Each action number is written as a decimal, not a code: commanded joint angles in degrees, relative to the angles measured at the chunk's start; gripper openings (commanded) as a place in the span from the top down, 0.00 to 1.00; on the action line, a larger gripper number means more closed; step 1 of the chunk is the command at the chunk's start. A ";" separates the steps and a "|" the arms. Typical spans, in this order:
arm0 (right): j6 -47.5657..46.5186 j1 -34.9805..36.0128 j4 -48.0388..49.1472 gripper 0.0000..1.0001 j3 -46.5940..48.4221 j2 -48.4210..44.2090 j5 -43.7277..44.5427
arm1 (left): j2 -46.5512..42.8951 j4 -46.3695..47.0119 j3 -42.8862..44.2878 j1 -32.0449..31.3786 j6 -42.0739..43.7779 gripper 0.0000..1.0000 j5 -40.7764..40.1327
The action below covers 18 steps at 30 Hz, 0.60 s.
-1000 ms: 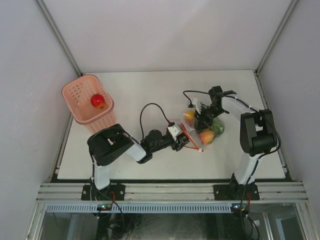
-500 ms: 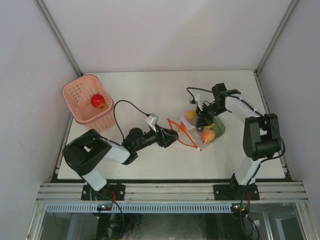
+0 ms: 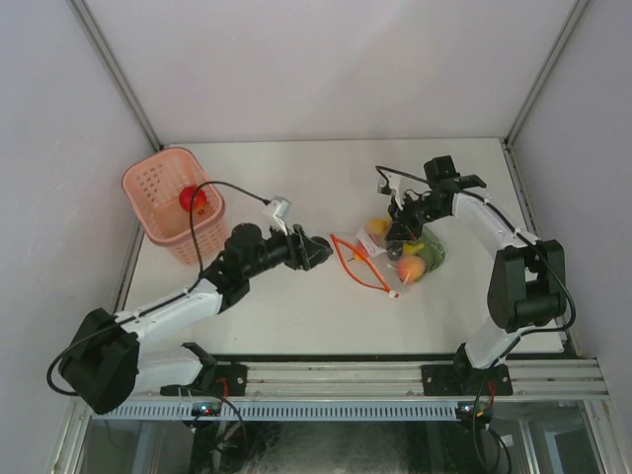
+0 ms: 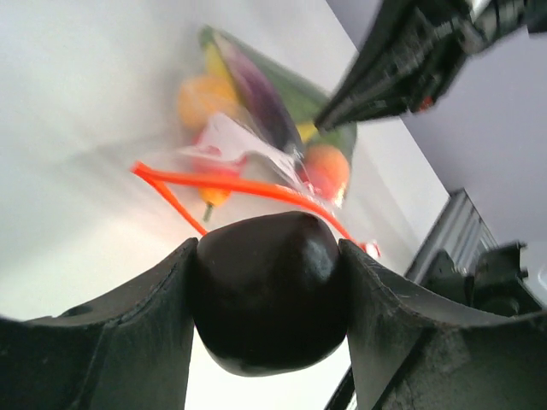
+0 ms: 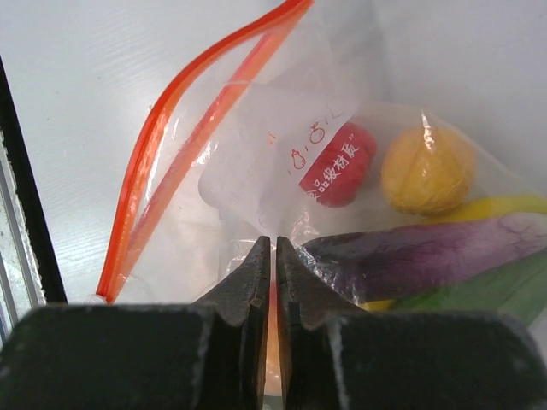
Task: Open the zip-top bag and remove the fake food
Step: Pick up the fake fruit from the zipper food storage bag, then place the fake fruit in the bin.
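Note:
The clear zip-top bag (image 3: 403,259) lies right of centre, its orange zipper (image 3: 354,265) gaping toward the left. Inside it the right wrist view shows fake food: a red piece (image 5: 338,166), a yellow-orange ball (image 5: 427,171) and a purple eggplant (image 5: 427,256). My left gripper (image 3: 318,253) hovers left of the bag mouth, shut on a dark round piece of fake food (image 4: 269,295). My right gripper (image 5: 274,243) is shut to a hairline slit, with its tips at the crinkled film of the bag (image 5: 256,128). Whether film is pinched between them does not show.
A pink perforated basket (image 3: 158,212) stands at the back left with a red fruit (image 3: 193,199) in it. The right arm (image 4: 402,60) hangs over the far side of the bag. White walls close in the table on three sides.
My left gripper has drawn back leftward from the bag mouth, carrying the dark piece, and has risen higher. The right gripper has shifted slightly toward the back.

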 commanded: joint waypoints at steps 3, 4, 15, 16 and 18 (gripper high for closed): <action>8.12 -0.24 4.92 0.95 0.78 -4.63 -1.37 | -4.09 -29.67 16.81 10.40 4.49 0.92 3.39; 8.87 -0.24 5.36 0.95 0.72 -4.89 -1.43 | -4.20 -32.25 19.16 12.48 4.50 0.92 3.54; 13.72 0.09 7.02 0.95 0.87 -6.43 -1.46 | -0.72 -42.94 33.66 35.71 -2.20 0.93 10.83; 14.00 0.04 7.11 0.95 0.81 -6.46 -1.39 | -0.27 -43.21 34.64 37.39 -2.46 0.94 10.65; 14.42 0.09 7.22 0.95 0.86 -6.52 -1.39 | 1.15 -44.10 36.54 41.28 -3.44 0.94 8.54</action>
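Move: Off to the left hand's left and ahead waits the pink basket: its middle lies about 30 cm left, 17 cm forward and 12 cm below the hand, which already holds a dark round fruit. The red fruit in the basket is some 27 cm left and 17 cm ahead. Behind this move, the bag's orange-edged mouth lies about 11 cm to the hand's right and 3 cm ahead. From the right hand the basket is roughly 52 cm left and 10 cm ahead. Carrying the dark fruit in its steady grip, the left hand sweeps left some 18 cm while going forward and up about 10 cm each, away from the bag and towards the basket's right side; the climb levels off at the end. The wrist swings nearly 30 degrees counter-clockwise. The right hand, fingers still all but shut, rises about 3 cm above the bag. ##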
